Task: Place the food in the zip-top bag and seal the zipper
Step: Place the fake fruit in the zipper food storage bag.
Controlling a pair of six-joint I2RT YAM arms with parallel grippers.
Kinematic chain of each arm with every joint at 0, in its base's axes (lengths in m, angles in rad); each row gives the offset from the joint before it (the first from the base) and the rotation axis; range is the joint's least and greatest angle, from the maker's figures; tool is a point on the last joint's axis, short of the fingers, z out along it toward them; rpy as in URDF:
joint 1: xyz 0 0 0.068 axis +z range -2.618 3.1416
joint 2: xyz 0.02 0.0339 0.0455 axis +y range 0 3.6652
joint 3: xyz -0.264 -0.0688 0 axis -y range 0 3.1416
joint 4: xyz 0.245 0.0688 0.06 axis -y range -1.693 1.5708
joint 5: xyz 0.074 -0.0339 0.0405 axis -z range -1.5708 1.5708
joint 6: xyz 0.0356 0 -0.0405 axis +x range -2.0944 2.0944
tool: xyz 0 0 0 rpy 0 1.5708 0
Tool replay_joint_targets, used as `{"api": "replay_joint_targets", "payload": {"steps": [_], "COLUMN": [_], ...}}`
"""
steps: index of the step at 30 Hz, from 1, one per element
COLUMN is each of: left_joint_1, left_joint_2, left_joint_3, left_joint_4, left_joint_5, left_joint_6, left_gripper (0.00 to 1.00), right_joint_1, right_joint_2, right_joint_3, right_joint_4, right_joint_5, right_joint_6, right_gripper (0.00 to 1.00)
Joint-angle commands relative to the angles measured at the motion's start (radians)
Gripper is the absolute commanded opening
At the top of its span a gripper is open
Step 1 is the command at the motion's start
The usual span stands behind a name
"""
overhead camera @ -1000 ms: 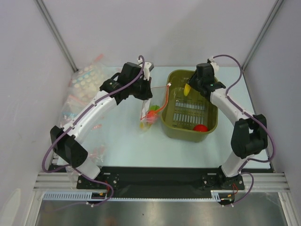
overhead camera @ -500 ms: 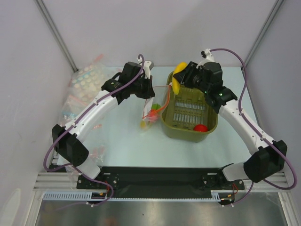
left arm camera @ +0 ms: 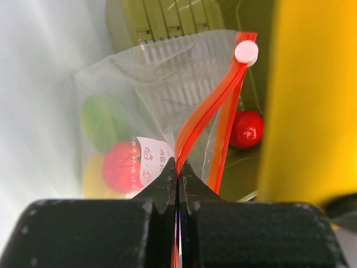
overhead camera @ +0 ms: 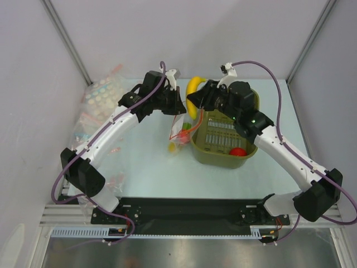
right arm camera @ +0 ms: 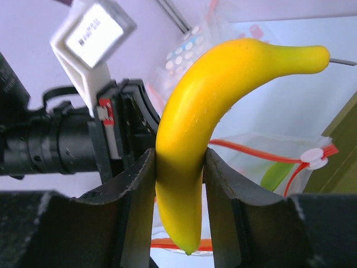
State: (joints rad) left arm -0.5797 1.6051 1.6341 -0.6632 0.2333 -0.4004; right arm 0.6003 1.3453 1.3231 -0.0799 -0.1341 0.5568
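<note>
My right gripper (overhead camera: 196, 104) (right arm camera: 178, 159) is shut on the yellow banana (overhead camera: 193, 90) (right arm camera: 223, 84), which hangs just above and right of the zip-top bag's mouth. My left gripper (overhead camera: 177, 109) (left arm camera: 178, 167) is shut on the orange-red zipper (left arm camera: 209, 106) (right arm camera: 245, 151) and holds the clear bag (overhead camera: 179, 133) (left arm camera: 139, 100) up with its mouth partly gaping. Inside the bag lie a red fruit (left arm camera: 120, 167), a green piece (left arm camera: 100, 120) (right arm camera: 276, 174) and a yellow piece (left arm camera: 92, 176). Another red fruit (overhead camera: 238, 151) (left arm camera: 246, 128) rests in the basket.
The olive-green basket (overhead camera: 215, 159) stands right beside the bag, under my right arm. Other clear bags with pale dots and coloured strips (overhead camera: 100, 92) are piled along the left wall. The zipper carries a white slider tab (left arm camera: 246, 52) at its far end.
My right arm has lifted the banana out of the basket and carried it left to the bag's mouth. My left gripper has kept its hold on the zipper, shifting slightly.
</note>
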Motion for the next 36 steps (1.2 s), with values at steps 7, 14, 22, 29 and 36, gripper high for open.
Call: {"api": "replay_joint_targets", "payload": {"steps": [7,14,22,29,36], "left_joint_1": [0.041,0.047,0.049,0.055,0.072], "left_joint_2": [-0.008,-0.02,-0.033,-0.033,-0.05], "left_joint_3": [0.107,0.099,0.053,0.107,0.151], "left_joint_4": [0.057,0.056,0.066,0.059,0.07], "left_joint_5": [0.149,0.19,0.215,0.236,0.271], "left_joint_6": [-0.136,-0.155,-0.163,-0.196,-0.261], "left_gripper": [0.0,0.0,0.0,0.0,0.0], "right_joint_1": [0.049,0.059,0.062,0.079,0.093], "right_joint_2": [-0.089,-0.104,-0.098,-0.109,-0.101], "right_joint_3": [-0.235,-0.357,-0.314,-0.41,-0.458], "right_joint_4": [0.356,0.615,0.67,0.85,0.905], "right_joint_5": [0.063,0.082,0.088,0.054,0.03], "right_joint_6": [-0.054,-0.135,-0.179,-0.23,-0.258], "right_gripper": [0.28,0.24,0.23,0.25,0.25]}}
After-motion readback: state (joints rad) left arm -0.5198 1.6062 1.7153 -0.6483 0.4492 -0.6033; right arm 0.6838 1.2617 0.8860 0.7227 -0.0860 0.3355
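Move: The banana is in my right fingers; the bag's open mouth lies about 3 cm to this hand's left, about level fore and aft, and some 11 cm below. The fruit already bagged sits roughly 6 cm left, 1 cm back and 21 cm down, and the bin's middle about 7 cm ahead, 16 cm right and 25 cm down. From my left hand, shut on the bag's rim, the mouth's middle is some 4 cm right, level fore and aft, about 3 cm lower. I dip the banana about 5 cm beside the bag's mouth, then bring it back up to just above where it began, easing a couple of centimetres back while my right wrist tips its fingers up some 30 degrees, grip kept. Meanwhile my left hand, still pinching the rim, lifts it about 5 cm in two steps and rolls its left side down. ##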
